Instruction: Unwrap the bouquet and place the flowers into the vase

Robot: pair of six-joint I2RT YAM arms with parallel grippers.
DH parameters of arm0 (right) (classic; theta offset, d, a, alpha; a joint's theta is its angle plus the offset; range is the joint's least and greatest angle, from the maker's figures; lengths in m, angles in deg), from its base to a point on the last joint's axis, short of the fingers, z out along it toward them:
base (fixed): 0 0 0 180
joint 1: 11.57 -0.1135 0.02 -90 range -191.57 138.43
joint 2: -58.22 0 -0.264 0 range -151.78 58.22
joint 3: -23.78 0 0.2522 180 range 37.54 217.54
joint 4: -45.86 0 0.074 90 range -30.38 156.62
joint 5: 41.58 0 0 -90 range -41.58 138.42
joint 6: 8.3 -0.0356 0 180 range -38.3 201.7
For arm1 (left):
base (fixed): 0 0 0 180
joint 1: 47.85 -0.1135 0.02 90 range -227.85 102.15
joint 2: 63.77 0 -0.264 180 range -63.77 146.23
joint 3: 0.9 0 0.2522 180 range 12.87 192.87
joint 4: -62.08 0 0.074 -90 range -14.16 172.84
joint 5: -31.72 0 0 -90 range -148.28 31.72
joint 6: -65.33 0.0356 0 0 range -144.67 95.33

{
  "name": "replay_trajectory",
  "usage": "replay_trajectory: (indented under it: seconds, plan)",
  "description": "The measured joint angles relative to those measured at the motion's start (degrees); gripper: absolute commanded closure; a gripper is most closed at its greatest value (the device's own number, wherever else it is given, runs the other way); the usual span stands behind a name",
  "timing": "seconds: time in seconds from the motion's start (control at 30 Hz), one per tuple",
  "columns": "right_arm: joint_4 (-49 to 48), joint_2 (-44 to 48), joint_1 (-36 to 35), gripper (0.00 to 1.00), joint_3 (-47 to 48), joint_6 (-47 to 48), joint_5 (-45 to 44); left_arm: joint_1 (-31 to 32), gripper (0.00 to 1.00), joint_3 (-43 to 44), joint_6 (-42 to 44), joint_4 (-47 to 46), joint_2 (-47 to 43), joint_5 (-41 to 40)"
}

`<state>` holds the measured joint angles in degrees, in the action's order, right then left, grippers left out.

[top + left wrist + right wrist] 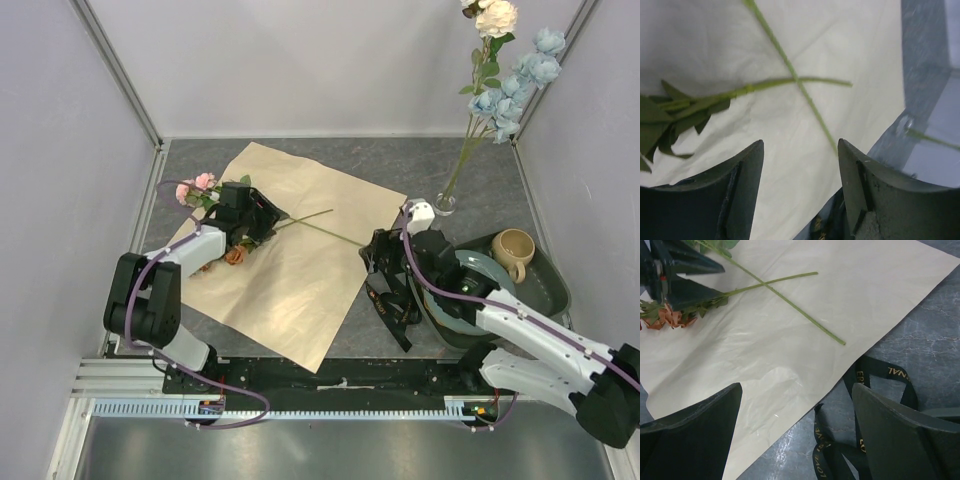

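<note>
The bouquet is unwrapped: its kraft paper [290, 270] lies flat and the black ribbon [392, 312] lies loose off its right edge. Two flowers rest on the paper, one pink [200, 185] and one rust-orange [235, 256], their green stems [320, 228] crossing. My left gripper [270, 218] hovers open over their leafy part; in the left wrist view the open left gripper [800, 142] has only paper between its fingers, with the stems [797, 82] just beyond. My right gripper [370, 258] is open at the paper's right edge. The vase [444, 205] holds a cream rose [497, 18] and blue blossoms [520, 85].
A dark green tray [545, 300] at the right carries a plate [480, 270] and a beige mug [514, 250]. The right wrist view shows the open right gripper [797, 386] over the paper's edge [805, 360], the lettered ribbon [880, 375] and the orange bloom [670, 317]. Walls enclose three sides.
</note>
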<state>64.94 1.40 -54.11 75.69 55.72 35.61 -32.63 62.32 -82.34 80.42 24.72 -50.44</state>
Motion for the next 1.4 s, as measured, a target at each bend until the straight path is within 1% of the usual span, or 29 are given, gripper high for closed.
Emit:
replay_trajectory:
  seconds: [0.1,0.17,0.27,0.47,0.7,0.77,0.8,0.87,0.9,1.0,1.03,1.07,1.27,1.4]
  plan:
    - [0.9,4.5,0.0,0.02,-1.8,0.7,-0.1,-1.5,0.37,2.5,-4.8,-2.4,2.7,-2.8]
    - [2.1,7.1,0.0,0.02,-2.6,1.5,-0.7,-2.3,0.41,4.3,-7.3,-3.6,4.9,-4.6]
    - [3.6,9.7,0.0,0.02,-3.1,2.4,-1.8,-2.8,0.43,5.4,-10.8,-5.0,7.3,-7.0]
    - [4.5,10.7,0.0,0.02,-3.1,2.9,-2.3,-2.8,0.45,6.9,-15.7,-5.3,12.7,-11.1]
    - [5.5,10.8,0.0,0.02,-3.1,3.3,-2.3,-2.8,0.52,7.4,-19.2,-8.6,17.8,-13.4]
    - [5.8,10.8,0.0,0.02,-3.1,3.3,-2.3,-2.8,0.56,7.5,-19.8,-9.7,18.3,-13.9]
    - [5.9,10.8,0.0,0.02,-3.1,3.3,-2.3,-2.8,0.6,7.6,-20.0,-10.3,18.6,-14.0]
    - [6.0,10.8,0.0,0.02,-3.1,3.3,-2.4,-2.8,0.65,8.1,-20.1,-11.2,19.4,-14.5]
    - [6.0,10.8,0.0,0.02,-3.1,3.3,-2.5,-2.8,0.71,8.3,-20.2,-11.7,19.8,-14.8]
    - [6.1,10.7,0.0,0.02,-3.1,3.3,-2.5,-2.8,0.81,8.4,-20.3,-13.3,20.9,-15.1]
    - [6.1,10.6,0.0,0.02,-3.1,3.3,-2.5,-2.8,0.95,8.4,-20.3,-13.7,21.2,-15.2]
    - [6.2,10.6,0.0,0.02,-3.1,3.3,-2.5,-2.8,0.98,8.4,-20.4,-14.3,21.5,-15.2]
    - [7.0,10.5,0.0,0.02,-3.1,3.3,-2.7,-3.4,0.98,8.0,-19.8,-18.6,21.2,-15.0]
    - [7.8,10.3,0.0,0.02,-3.1,3.3,-2.7,-3.7,0.98,4.5,-16.1,-24.0,16.3,-14.2]
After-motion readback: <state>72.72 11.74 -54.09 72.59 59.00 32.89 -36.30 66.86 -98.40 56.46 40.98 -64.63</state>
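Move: The pink roses' stem, at the spot to grip, lies about 10 cm ahead of the left hand, 4 cm to its left and 6 cm lower. The pink blooms are some 12 cm ahead and 20 cm left. The orange rose lies roughly 8 cm back and 10 cm left, its stem's cut end about 4 cm ahead and 13 cm right. From the right hand, that gripping spot is some 20 cm ahead, 25 cm left and 15 cm down. Forward and a little left over the paper goes the half-open left hand, turning nearly 30 degrees counter-clockwise, then sinking about 6 cm to the pink roses' stem. The fingers close and pinch it just below the leaves, then start to lift. The empty right hand, still wide open, eases some 4 cm right and back towards the tray. ##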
